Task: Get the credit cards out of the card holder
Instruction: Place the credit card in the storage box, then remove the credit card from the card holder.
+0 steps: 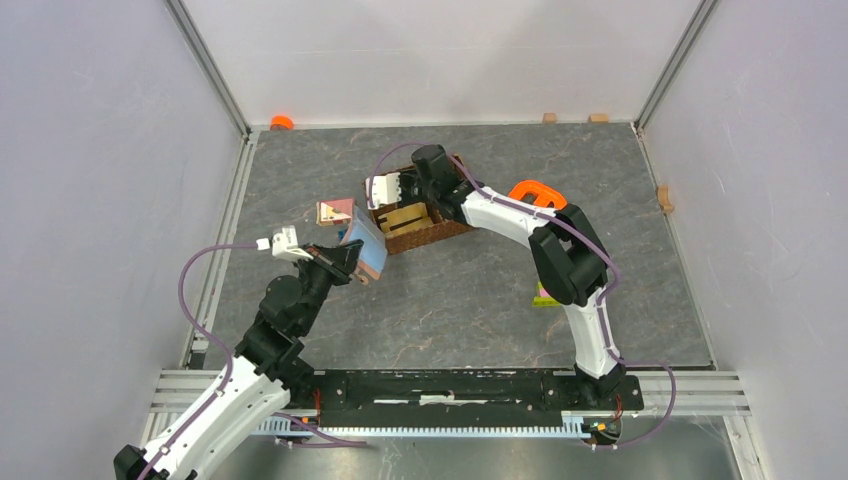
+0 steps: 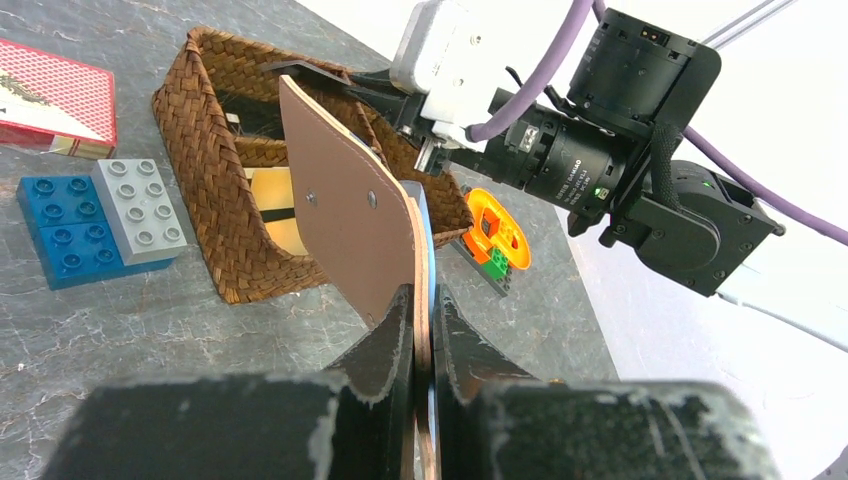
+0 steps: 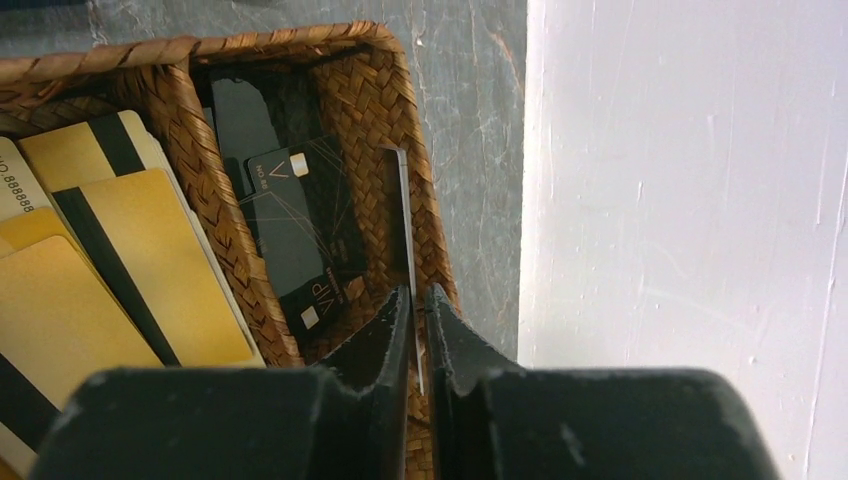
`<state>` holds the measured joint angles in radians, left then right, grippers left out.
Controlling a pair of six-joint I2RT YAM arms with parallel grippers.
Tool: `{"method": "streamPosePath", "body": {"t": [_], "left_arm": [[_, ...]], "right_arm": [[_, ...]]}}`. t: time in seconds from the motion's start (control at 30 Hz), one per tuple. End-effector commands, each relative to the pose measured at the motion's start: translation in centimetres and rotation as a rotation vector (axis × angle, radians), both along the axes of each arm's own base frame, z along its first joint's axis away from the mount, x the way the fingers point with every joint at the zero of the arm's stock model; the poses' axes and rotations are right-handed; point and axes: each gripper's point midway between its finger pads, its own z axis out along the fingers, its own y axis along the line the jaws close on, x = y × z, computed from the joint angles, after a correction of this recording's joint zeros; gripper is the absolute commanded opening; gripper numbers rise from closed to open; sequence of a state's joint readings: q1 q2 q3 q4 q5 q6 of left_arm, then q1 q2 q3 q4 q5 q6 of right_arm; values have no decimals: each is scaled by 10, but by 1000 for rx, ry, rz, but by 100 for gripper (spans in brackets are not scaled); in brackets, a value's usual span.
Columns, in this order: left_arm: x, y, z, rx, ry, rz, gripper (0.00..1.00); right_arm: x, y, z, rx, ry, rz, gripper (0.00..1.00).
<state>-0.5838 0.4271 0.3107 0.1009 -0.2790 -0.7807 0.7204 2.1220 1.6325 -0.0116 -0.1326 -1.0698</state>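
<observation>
My left gripper (image 2: 424, 330) is shut on the lower edge of the card holder (image 2: 345, 215), a reddish-brown wallet held upright off the table with a blue layer showing along its right side. From above, the card holder (image 1: 365, 250) hangs left of the woven basket (image 1: 425, 235), with the left gripper (image 1: 345, 262) under it. My right gripper (image 3: 418, 300) is above the basket's back-left compartment. A thin pale credit card (image 3: 402, 200) stands edge-on between its jaws, which are parted a little. Black cards (image 3: 290, 220) lie in that compartment and gold cards (image 3: 150, 280) in the one beside it.
Blue and grey toy blocks (image 2: 90, 215) and a red patterned box (image 2: 55, 100) lie left of the basket. An orange piece (image 1: 537, 192) sits right of the basket. A pink-and-tan flat piece (image 1: 335, 211) lies beside the wallet. White walls enclose the table.
</observation>
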Motion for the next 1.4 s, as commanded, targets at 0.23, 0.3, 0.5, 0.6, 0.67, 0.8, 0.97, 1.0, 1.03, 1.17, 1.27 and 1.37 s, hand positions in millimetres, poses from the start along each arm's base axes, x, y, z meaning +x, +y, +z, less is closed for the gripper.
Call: {"method": "streamPosePath", "body": {"t": [0.23,0.3,0.5,0.6,0.67,0.8,0.97,1.0,1.03,1.17,1.27,1.37], "left_arm": [[4,6,13,-29,-33,41,2],[5,4,12,-29,-33,33,2],[4,0,14,-33,-39,10,2],[6,2,10,-23,-20,27,2],[6,0,8,-13,-17,17,2],[8,-3,5,-12,-11,9,2],[8,-5,0,-46,-6,5,2],[8,-6,0,-51,-8,2,2],[8,-8,-1,-50,-6,-7,2],[8,-19,-1,-46,-8,-58,2],[8,-32,0,-46,-15,-120,2],[9,-48,1,-47,-23,-194,2]], "right_arm": [[-14,1,44,121,-70,-5,35],[-21,-12,64,218,-78,-71,37],[-48,-45,103,624,67,-294,49],[-68,-48,102,698,205,-328,71],[-82,-48,98,732,299,-331,98],[-105,-57,89,780,459,-402,98],[-133,-79,78,860,628,-538,98],[-135,-87,76,888,644,-592,98],[-137,-93,73,911,667,-637,98],[-154,-123,72,908,645,-714,98],[-159,-157,68,938,542,-795,98],[-171,-183,61,1040,509,-846,98]]}}
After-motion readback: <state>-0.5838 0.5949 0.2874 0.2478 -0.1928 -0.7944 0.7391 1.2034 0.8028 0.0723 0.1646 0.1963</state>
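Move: The right hand has the card by its fingertips in the box's black-card compartment, close to the far wall; the middle of that compartment is about 3 cm back, 2 cm left and 6 cm below. The gold-card compartment is some 10 cm back, level sideways, the white-card one about 12 cm right and 4 cm back, and the card holder roughly 14 cm back and 6 cm left. From the left hand, the black-card compartment is around 17 cm ahead, 8 cm right and 15 cm below. The right fingers spread and let go of the card during a dip of about 1 cm, then the open hand backs up and out of the black-card compartment, rising some 10 cm and sinking again a little as it goes on back and right, ending about 16 cm back and 14 cm right, fingers wide, while it rolls roughly 70 degrees, left side up. The left hand keeps its pinch on the upright card holder, sinking about 2 cm and lastly drifting right. ##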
